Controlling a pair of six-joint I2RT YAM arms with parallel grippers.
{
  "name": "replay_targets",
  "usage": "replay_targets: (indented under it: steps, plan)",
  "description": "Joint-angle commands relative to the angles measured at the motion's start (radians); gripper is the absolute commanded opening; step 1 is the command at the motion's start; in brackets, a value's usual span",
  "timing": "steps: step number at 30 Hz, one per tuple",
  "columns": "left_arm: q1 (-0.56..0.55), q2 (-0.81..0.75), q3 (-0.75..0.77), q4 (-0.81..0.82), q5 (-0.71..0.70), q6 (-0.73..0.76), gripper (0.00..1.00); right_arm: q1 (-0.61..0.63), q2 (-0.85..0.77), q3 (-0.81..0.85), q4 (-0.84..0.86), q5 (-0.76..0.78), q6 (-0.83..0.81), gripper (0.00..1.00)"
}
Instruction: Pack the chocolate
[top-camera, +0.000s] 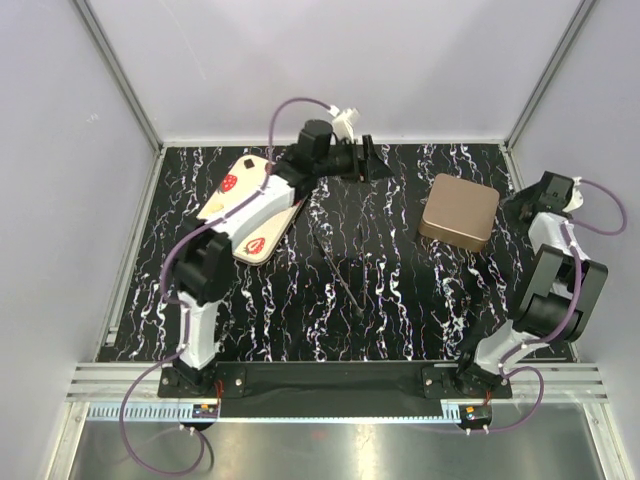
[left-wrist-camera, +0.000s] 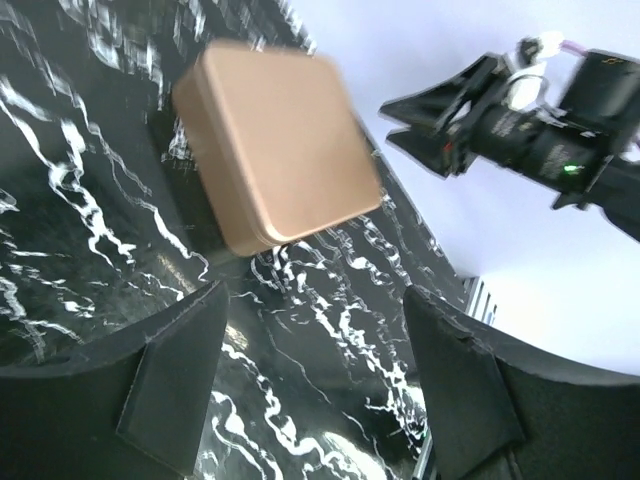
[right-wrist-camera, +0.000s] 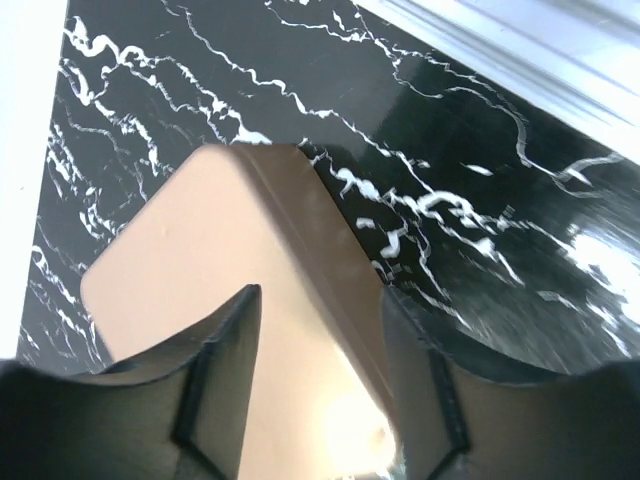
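No chocolate shows in any view. A closed square rose-gold box (top-camera: 459, 212) lies flat on the black marbled table (top-camera: 400, 300) at the back right. My right gripper (top-camera: 512, 204) is at the box's right edge. In the right wrist view it (right-wrist-camera: 320, 335) stands open astride the box (right-wrist-camera: 190, 270) rim, with one finger (right-wrist-camera: 225, 380) over the top and the other beside the side wall. My left gripper (top-camera: 368, 160) hovers at the back middle, left of the box. In the left wrist view it (left-wrist-camera: 315, 335) is open and empty, facing the box (left-wrist-camera: 275, 150).
A flat cream lid printed with strawberries (top-camera: 235, 205) lies at the back left, partly under my left arm. White walls close in the table on three sides. A metal rail (top-camera: 330, 382) runs along the near edge by the arm bases.
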Motion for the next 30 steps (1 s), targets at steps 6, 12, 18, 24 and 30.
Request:
replay_targets:
  steps: [6, 12, 18, 24, 30]
  plan:
    - [0.008, -0.391, -0.216, -0.154, -0.219, 0.138, 0.77, 0.178, -0.284, 0.042, -0.221, -0.026, -0.175, 0.87]
    - [0.008, -0.638, -0.378, -0.243, -0.323, 0.197, 0.99, 0.356, -0.520, 0.033, -0.304, -0.202, -0.184, 1.00]
    - [0.008, -0.949, -0.605, -0.202, -0.321, 0.191, 0.99, 0.379, -0.701, 0.056, -0.436, -0.364, -0.203, 1.00]
    - [0.008, -1.175, -0.757, -0.220, -0.302, 0.199, 0.99, 0.379, -0.845, 0.008, -0.492, -0.427, -0.232, 1.00]
    - [0.008, -1.278, -0.786, -0.284, -0.367, 0.204, 0.99, 0.379, -0.936, -0.050, -0.432, -0.500, -0.209, 1.00]
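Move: The closed brown box lies just off the right hand, its middle about 10 cm to the left, 4 cm ahead and 7 cm below. From the left hand that box is some 25 cm to the right, 3 cm farther out and 20 cm below. The black tongs lie about 10 cm back and 5 cm left of the left hand, 23 cm down; the strawberry tray is roughly 28 cm to its left, 3 cm farther out and 22 cm lower. Leftward, up and back, both empty hands withdraw from the closed box. The right climbs and swings left across the box's near side, about 24 cm left, 22 cm up and 16 cm back, turning some 50 degrees counter-clockwise as its fingers tip up and open wide; the left rises first, then retreats left and back about 20 cm each way, opening fully. ##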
